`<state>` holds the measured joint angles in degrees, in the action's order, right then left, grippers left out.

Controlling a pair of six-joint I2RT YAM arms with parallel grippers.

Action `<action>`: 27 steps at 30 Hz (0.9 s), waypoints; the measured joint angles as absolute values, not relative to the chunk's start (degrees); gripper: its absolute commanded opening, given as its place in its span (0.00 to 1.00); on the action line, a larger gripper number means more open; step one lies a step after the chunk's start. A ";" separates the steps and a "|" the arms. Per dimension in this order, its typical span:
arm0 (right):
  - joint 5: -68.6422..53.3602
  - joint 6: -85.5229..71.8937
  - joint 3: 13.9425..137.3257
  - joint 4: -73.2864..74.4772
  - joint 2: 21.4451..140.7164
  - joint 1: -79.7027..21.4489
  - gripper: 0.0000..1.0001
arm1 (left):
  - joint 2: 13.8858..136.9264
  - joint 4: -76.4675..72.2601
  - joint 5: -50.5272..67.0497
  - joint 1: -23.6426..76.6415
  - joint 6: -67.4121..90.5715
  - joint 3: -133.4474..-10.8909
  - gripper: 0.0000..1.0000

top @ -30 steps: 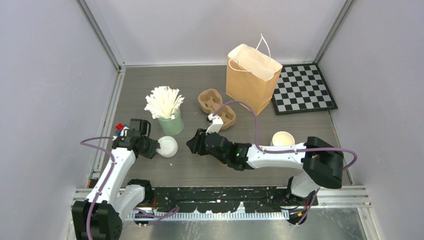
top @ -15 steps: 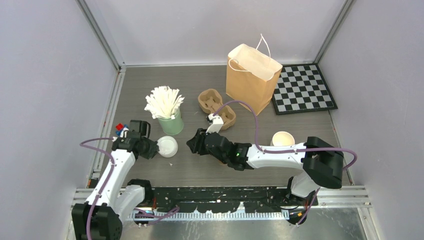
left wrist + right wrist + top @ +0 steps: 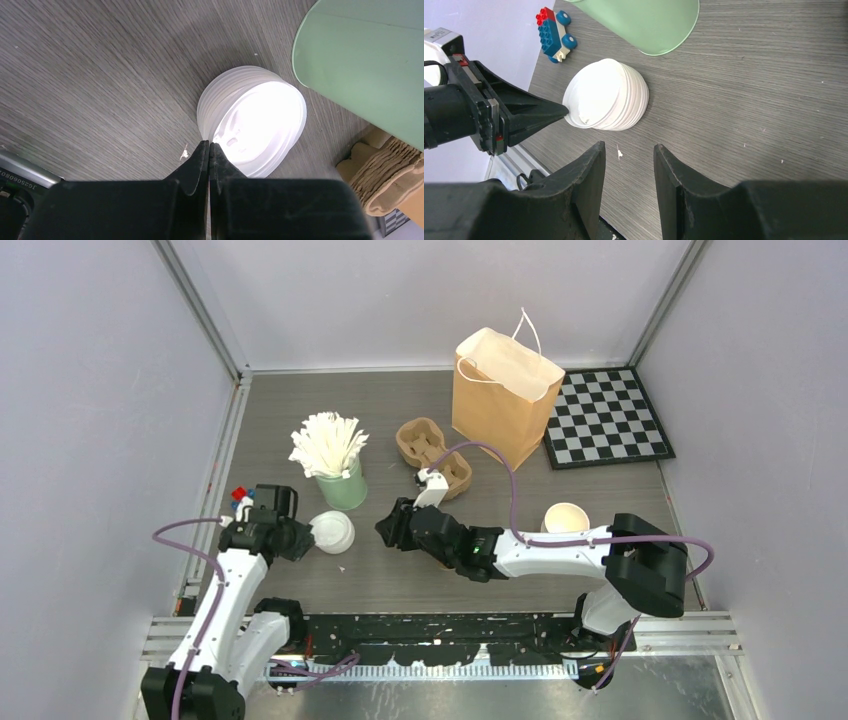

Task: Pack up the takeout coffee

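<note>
The single white paper cup (image 3: pixel 566 517) with a white interior stands open, with no lid on it, right of my right arm. A short stack of white plastic lids (image 3: pixel 332 531) lies front left; it also shows in the left wrist view (image 3: pixel 252 125) and the right wrist view (image 3: pixel 606 102). My left gripper (image 3: pixel 299 538) is shut, its tips (image 3: pixel 209 145) pinching the near rim of the top lid. My right gripper (image 3: pixel 392 525) is open and empty, low over the table just right of the lids (image 3: pixel 626 146).
A green cup (image 3: pixel 342 487) of white sticks stands behind the lids. A pulp cup carrier (image 3: pixel 435 453), an open brown paper bag (image 3: pixel 503 395) and a checkerboard (image 3: pixel 606 420) are at the back. A toy car (image 3: pixel 240 494) lies left of my left gripper.
My left gripper has moved only slightly, and the lid stack has hardly moved. The right arm has barely moved.
</note>
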<state>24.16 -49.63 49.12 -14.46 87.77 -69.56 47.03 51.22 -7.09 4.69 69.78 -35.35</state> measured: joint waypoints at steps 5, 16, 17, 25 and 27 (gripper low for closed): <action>24.14 -49.06 49.12 -14.50 87.74 -69.56 0.47 | 45.52 53.06 -7.92 4.69 68.45 -37.39 0.00; 11.33 -26.85 51.57 -15.20 87.72 -69.80 0.68 | 40.58 61.28 -9.32 4.67 63.96 -44.86 0.00; 10.11 -21.71 51.70 -15.16 87.72 -70.61 0.69 | 40.56 62.48 -9.06 4.67 62.98 -45.76 0.00; 17.52 16.45 52.34 -16.21 90.43 -86.96 0.75 | 38.85 68.60 -0.93 4.51 53.56 -49.91 0.00; 20.75 24.34 52.73 -18.09 92.82 -89.52 0.76 | 38.26 69.67 1.85 4.54 51.79 -49.95 0.00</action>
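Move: The top lid, its back-left rim already pinched by the left fingers, has its middle about 4 cm right of the left hand, 2 cm ahead and 1 cm lower. The rest of the lid stack sits beneath it. The green jar stands 11 cm ahead of the left hand and 6 cm right; the open paper cup is 26 cm right and 1 cm back. From the right hand the top lid lies about 12 cm left, 1 cm ahead, 7 cm down. The top lid is lifted off its stack, still pinched at the rim by the left hand, which rises nearly 8 cm, then also draws back about 5 cm and turns some 20 degrees clockwise. The empty right hand, after a brief wait, sweeps back about 12 cm and 5 cm left, rolling strongly and opening wider, to come in on the table-edge side of the held lid without touching it. ##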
